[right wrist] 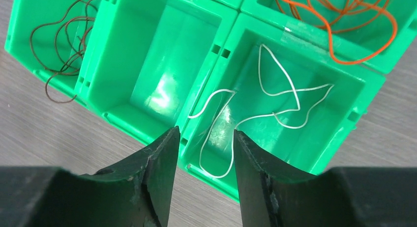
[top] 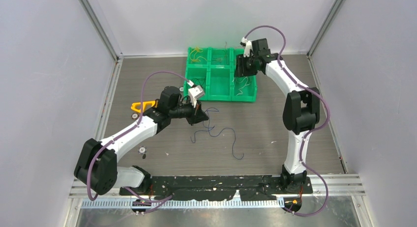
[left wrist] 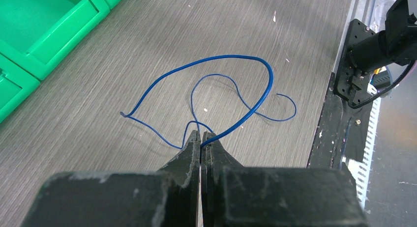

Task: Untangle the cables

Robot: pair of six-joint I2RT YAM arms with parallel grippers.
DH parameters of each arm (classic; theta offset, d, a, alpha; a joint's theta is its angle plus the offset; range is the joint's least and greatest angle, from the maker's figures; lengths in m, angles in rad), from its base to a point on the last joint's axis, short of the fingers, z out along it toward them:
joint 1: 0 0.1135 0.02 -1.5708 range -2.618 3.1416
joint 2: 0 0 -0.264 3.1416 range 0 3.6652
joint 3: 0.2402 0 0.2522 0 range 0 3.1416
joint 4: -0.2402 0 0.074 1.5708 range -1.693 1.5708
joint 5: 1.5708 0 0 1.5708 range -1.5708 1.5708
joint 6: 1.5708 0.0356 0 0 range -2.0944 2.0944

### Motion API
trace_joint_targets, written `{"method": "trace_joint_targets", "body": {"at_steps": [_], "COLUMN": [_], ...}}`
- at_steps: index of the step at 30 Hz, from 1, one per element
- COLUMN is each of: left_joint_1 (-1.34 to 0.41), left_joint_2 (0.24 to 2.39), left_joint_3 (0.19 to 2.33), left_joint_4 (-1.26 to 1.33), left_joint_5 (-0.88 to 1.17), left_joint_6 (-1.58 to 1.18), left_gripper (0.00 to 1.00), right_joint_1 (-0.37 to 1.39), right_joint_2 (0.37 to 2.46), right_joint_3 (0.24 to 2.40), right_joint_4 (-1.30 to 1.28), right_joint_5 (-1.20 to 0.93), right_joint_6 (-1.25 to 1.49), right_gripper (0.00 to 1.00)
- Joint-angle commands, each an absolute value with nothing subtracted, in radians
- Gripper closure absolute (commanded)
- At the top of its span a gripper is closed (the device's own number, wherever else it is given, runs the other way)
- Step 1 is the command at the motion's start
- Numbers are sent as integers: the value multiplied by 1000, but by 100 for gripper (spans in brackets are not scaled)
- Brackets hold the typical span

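Thin blue cables (left wrist: 265,74) lie in loose, crossing loops on the grey table, and from above the blue cables (top: 219,131) show in front of the left arm. My left gripper (left wrist: 201,134) is well above the table and shut on one blue strand where the loops cross. My right gripper (right wrist: 204,133) hangs open and empty over the near edge of the green bins (right wrist: 223,45). Directly below it a white cable (right wrist: 290,92) lies curled in one compartment. Orange cables (right wrist: 344,20) fill the compartment behind. A dark red cable (right wrist: 59,35) hangs over the left bin's wall.
The green bins (top: 220,74) stand at the back middle of the table, their corner also in the left wrist view (left wrist: 49,35). A yellow tool (top: 140,106) and small round bits (top: 142,150) lie beside the left arm. Grey walls close in both sides.
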State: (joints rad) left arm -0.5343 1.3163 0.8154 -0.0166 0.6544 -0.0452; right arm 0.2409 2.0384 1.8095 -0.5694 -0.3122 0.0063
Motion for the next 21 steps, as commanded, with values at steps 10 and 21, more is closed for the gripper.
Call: {"method": "trace_joint_targets", "body": {"at_steps": [10, 21], "left_joint_1": [-529, -528], "left_joint_2": [1323, 1318], "left_joint_3": [851, 848], "left_joint_4": [3, -29], "left_joint_5": [643, 637], "left_joint_6": [-48, -39], "left_gripper": [100, 100], "right_joint_1": [265, 251], "right_joint_2": [2115, 2144], "right_joint_3": [1844, 1858], "right_joint_4": [-528, -535], "right_joint_5": [-257, -268], "right_joint_6": [159, 130], "right_gripper": [55, 89]}}
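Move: At the front part of the divider between the green box's front-middle and front-right compartments, the white cable's overhanging end lies about 2 cm ahead of the right hand, 1 cm left and 6 cm below. The rest of the white cable is roughly 3 cm ahead, 5 cm right; the empty middle compartment, 4 cm ahead, 6 cm left; the orange cable, 13 cm ahead, 6 cm right; all some 11 cm below. From the left hand, the white end is about 21 cm ahead, 11 cm right and 7 cm lower. Sinking about 4.5 cm towards the white cable's end on the divider, with a drift of some 1 cm to the left, the right hand tips a little farther down and turns slightly clockwise. Its fingers start half open and draw nearly shut, mostly late in the descent, their tips coming close beside the draped end; a grip on the cable can't be made out. ##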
